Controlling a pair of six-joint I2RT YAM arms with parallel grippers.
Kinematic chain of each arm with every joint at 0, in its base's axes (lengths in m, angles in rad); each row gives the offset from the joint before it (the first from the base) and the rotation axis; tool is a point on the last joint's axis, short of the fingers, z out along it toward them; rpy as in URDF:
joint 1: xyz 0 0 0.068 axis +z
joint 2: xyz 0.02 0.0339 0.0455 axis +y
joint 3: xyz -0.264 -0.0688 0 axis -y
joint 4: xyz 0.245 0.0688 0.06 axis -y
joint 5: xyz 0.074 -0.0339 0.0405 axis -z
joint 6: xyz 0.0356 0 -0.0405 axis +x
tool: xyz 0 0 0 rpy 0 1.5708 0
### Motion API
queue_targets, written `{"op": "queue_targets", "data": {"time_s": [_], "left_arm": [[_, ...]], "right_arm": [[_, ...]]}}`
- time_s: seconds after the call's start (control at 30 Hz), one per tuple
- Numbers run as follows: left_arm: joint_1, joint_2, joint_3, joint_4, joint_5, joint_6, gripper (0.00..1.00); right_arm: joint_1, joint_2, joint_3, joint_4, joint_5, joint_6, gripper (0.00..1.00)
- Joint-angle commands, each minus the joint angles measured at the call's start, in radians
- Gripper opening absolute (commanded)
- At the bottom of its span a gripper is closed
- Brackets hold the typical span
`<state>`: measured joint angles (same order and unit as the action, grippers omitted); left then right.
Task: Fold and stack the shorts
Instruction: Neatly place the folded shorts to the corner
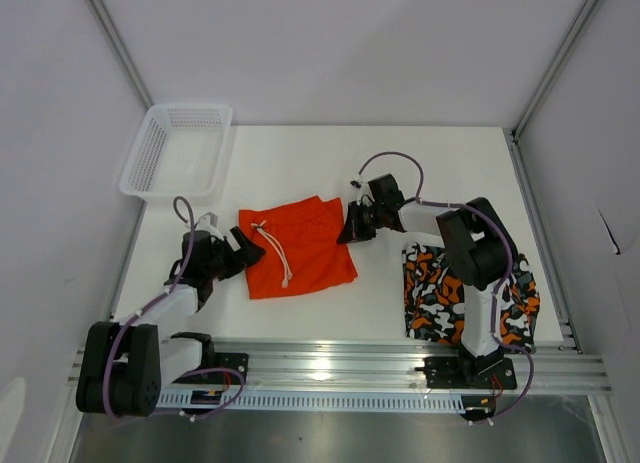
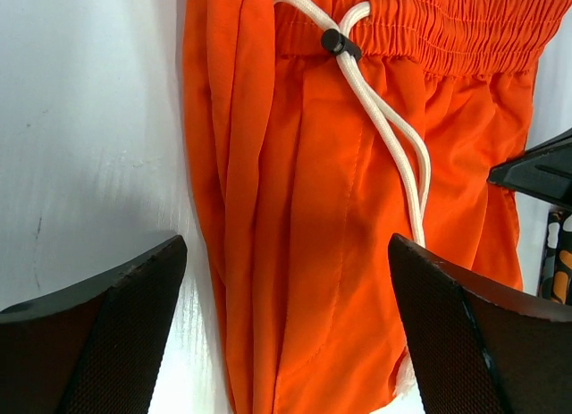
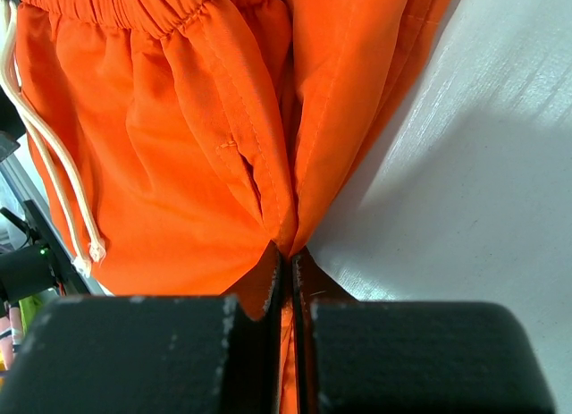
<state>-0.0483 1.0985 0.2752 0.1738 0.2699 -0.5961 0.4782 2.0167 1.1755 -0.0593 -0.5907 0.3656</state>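
Note:
The plain orange shorts (image 1: 300,245) lie flat mid-table, their white drawstring (image 2: 386,119) trailing down the front. My right gripper (image 1: 352,226) is shut on the right edge of these orange shorts (image 3: 206,137), a pinch of fabric caught between its fingers (image 3: 308,280). My left gripper (image 1: 243,252) stands open at the left edge of the orange shorts (image 2: 340,217), its wide-apart fingers (image 2: 107,333) straddling the cloth without touching it. The patterned shorts (image 1: 462,295) lie folded at the near right, partly under the right arm.
A white mesh basket (image 1: 178,150) sits at the far left corner of the white table (image 1: 300,163). A metal rail (image 1: 340,368) runs along the near edge, carrying both arm bases. Grey walls close in on both sides.

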Motion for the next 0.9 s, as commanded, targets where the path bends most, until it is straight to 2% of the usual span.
{"op": "queue_targets", "data": {"time_s": [0.0,0.1,0.27,0.5,0.7,0.73,0.8,0.83,0.87], "left_arm": [[0.01,0.011,0.027,0.024,-0.012,0.005,0.93],[0.01,0.02,0.029,0.023,-0.034,0.002,0.89],[0.01,0.057,0.007,0.088,-0.038,-0.017,0.76],[0.01,0.093,0.004,0.131,-0.046,-0.028,0.68],[0.01,0.129,0.038,0.122,-0.046,-0.016,0.42],[0.01,0.136,0.041,0.118,-0.046,-0.014,0.3],[0.008,0.138,0.045,0.118,-0.043,-0.01,0.17],[0.008,0.136,0.051,0.113,-0.044,-0.008,0.03],[0.005,0.13,0.05,0.109,-0.044,-0.001,0.0]], "right_arm": [[0.0,-0.007,-0.014,0.015,-0.008,-0.004,0.0],[0.0,-0.009,-0.014,0.021,-0.012,-0.002,0.0],[0.0,-0.009,-0.017,0.032,-0.027,0.009,0.0],[0.003,-0.01,-0.02,0.039,-0.044,0.013,0.0],[0.013,-0.022,-0.019,0.029,-0.021,0.009,0.0],[0.016,-0.029,-0.02,0.029,-0.02,0.006,0.0],[0.016,-0.033,-0.02,0.026,-0.014,0.006,0.0],[0.017,-0.041,-0.019,0.023,-0.009,0.006,0.0],[0.017,-0.047,-0.02,0.016,-0.005,0.004,0.0]]}}
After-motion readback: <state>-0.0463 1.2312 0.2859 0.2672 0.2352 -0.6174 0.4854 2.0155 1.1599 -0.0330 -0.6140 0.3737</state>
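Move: The open left gripper straddles the red shorts' left edge, which lies about 2 cm below it and 1 cm farther out. The drawstring lies some 6 cm to its right and 1 cm ahead, and the empty white basket about 25 cm ahead and 17 cm to its left. From the right gripper, already shut on the shorts' right edge, that left edge is some 22 cm to the left and 3 cm back. Lower the left gripper a bit under 2 cm onto the red shorts' left edge, easing it about 1 cm forward early on, and close the fingers from wide open to nearly shut so they gather and pinch the cloth. Don't turn the wrist to speak of. Keep the right gripper shut on the right edge, all but still. ##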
